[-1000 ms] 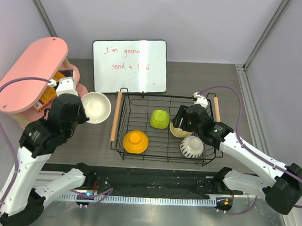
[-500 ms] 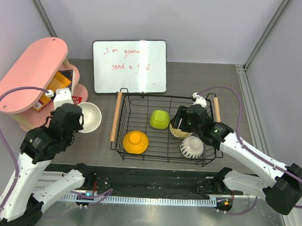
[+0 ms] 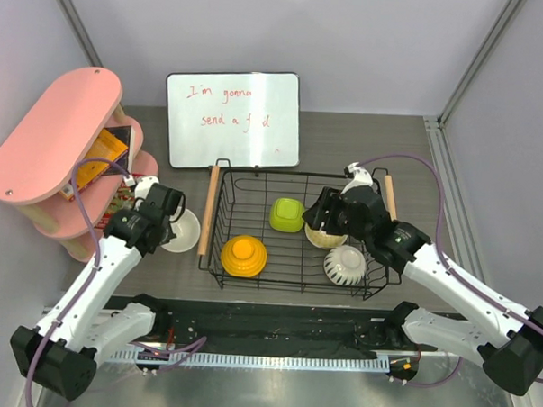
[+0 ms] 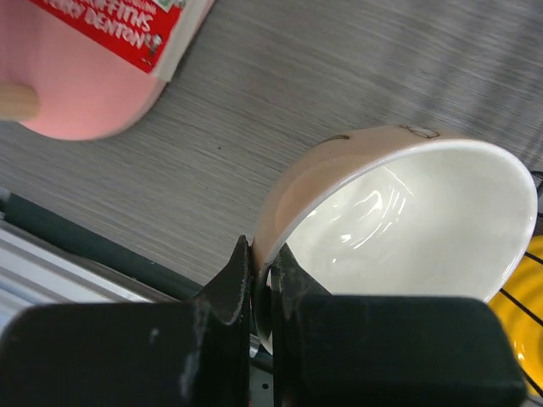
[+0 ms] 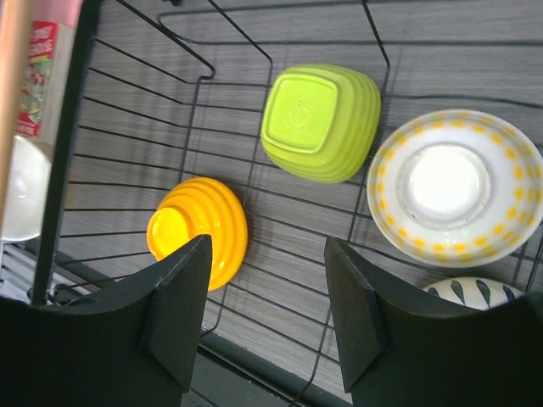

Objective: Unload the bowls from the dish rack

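Observation:
My left gripper (image 4: 263,264) is shut on the rim of a cream-white bowl (image 4: 407,220), which is tilted low over the table. From above, this bowl (image 3: 183,233) sits just left of the dish rack (image 3: 273,174), beside its wooden handle (image 3: 205,220). Inside the rack lie an upside-down orange-yellow bowl (image 5: 199,233), an upside-down lime green bowl (image 5: 321,123), a white bowl with yellow dots (image 5: 454,188) and a ribbed white bowl (image 3: 345,264). My right gripper (image 5: 267,284) hangs open over the rack floor, holding nothing, with the orange-yellow bowl by its left finger.
A pink oval shelf (image 3: 49,144) with books (image 3: 107,151) stands at the left, close to my left arm. A whiteboard (image 3: 233,119) leans behind the rack. A black strip (image 3: 275,325) runs along the table's near edge.
My left arm has swung down and to the right, carrying the cream-white bowl low beside the rack's left handle. The right gripper stays over the rack, its jaws slightly narrower.

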Motion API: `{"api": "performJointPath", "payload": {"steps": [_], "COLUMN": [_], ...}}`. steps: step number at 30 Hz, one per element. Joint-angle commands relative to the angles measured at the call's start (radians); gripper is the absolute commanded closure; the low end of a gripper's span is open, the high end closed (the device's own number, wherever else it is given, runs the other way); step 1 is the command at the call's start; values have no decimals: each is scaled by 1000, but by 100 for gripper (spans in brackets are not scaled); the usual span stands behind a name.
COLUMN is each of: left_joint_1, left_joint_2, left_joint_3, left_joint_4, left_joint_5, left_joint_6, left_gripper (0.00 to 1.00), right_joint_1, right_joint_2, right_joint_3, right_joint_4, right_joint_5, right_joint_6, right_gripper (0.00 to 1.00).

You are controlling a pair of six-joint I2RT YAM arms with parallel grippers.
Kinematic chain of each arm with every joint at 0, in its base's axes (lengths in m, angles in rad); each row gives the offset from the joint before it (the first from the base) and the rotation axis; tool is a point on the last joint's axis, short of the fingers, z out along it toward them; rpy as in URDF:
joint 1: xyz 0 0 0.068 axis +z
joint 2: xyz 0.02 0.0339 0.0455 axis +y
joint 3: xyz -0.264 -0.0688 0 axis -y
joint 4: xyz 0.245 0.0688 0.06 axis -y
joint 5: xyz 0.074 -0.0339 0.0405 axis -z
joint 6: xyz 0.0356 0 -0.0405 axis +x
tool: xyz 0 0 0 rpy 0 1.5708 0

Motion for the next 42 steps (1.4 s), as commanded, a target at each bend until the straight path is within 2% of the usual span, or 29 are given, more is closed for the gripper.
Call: {"api": "performJointPath", "payload": {"steps": [1,6,10,14,19,22,25,26,27,28,30,31,34,40,42], "left_joint_1": [130,256,281,281,281,281,281,281,281,281,281,281,279,281,282], "left_joint_2": [-7,91,198,293,323,330,355,362,364,367,370,370,340,159,129], "left_joint_3": [-54,-102,-97,-116,-139,-140,-128,-125,-125,-126,-125,-122,-108,-42,21], "left_joint_4": [210,284,358,400,412,409,391,386,382,383,377,371,345,270,224], "left_joint_5": [130,286,405,430,413,405,407,402,402,405,404,401,365,278,267], "left_joint_6": [-6,8,-16,-27,-44,-42,-36,-36,-36,-36,-36,-36,-42,-44,-39], "left_gripper": [100,100,100,100,100,90,84,66,59,57,45,44,26,18,18], "right_joint_1": [8,8,23,75,106,108,109,109,109,111,109,109,109,111,109], "right_joint_2": [-22,-22,-2,27,32,27,29,22,13,10,2,-1,5,18,35], "right_joint_3": [75,110,141,184,184,170,167,164,163,158,153,155,153,147,152], "right_joint_4": [10,-3,-8,-22,-22,-8,-11,-16,-16,-20,-26,-29,-30,-36,-39], "right_joint_5": [-16,-22,-42,-4,22,24,25,33,38,44,59,61,58,73,71], "right_joint_6": [-52,-70,-82,-113,-116,-107,-104,-102,-101,-101,-101,-101,-101,-95,-96], "right_gripper": [39,39,39,39,39,39,39,39,39,39,39,39,39,39,39]}}
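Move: The left hand holds the tan bowl by its rim. The bare table spot where it will stand lies about 6 cm ahead, 7 to the right and 14 below. The rack's near wooden handle is roughly 8 cm ahead and 12 to the right, 8 below; inside the rack, the yellow bowls stand some 20 cm to the right and barely 1 ahead, 11 below. From the right hand, that spot is about 30 cm left, 2 ahead and 17 below. Still pinching the rim, the left hand lowers the tan bowl about 11 cm, carrying it some 4 cm forward and a little to the right onto the open table beside the rack while its fingers tip more steeply down, then halts, opens wide to let go, and rises about 5 cm clear. Meanwhile the right hand, empty and open, lifts about 5 cm above the rack and shifts some 3 cm left, then waits there with only a slight drift back to the right. ##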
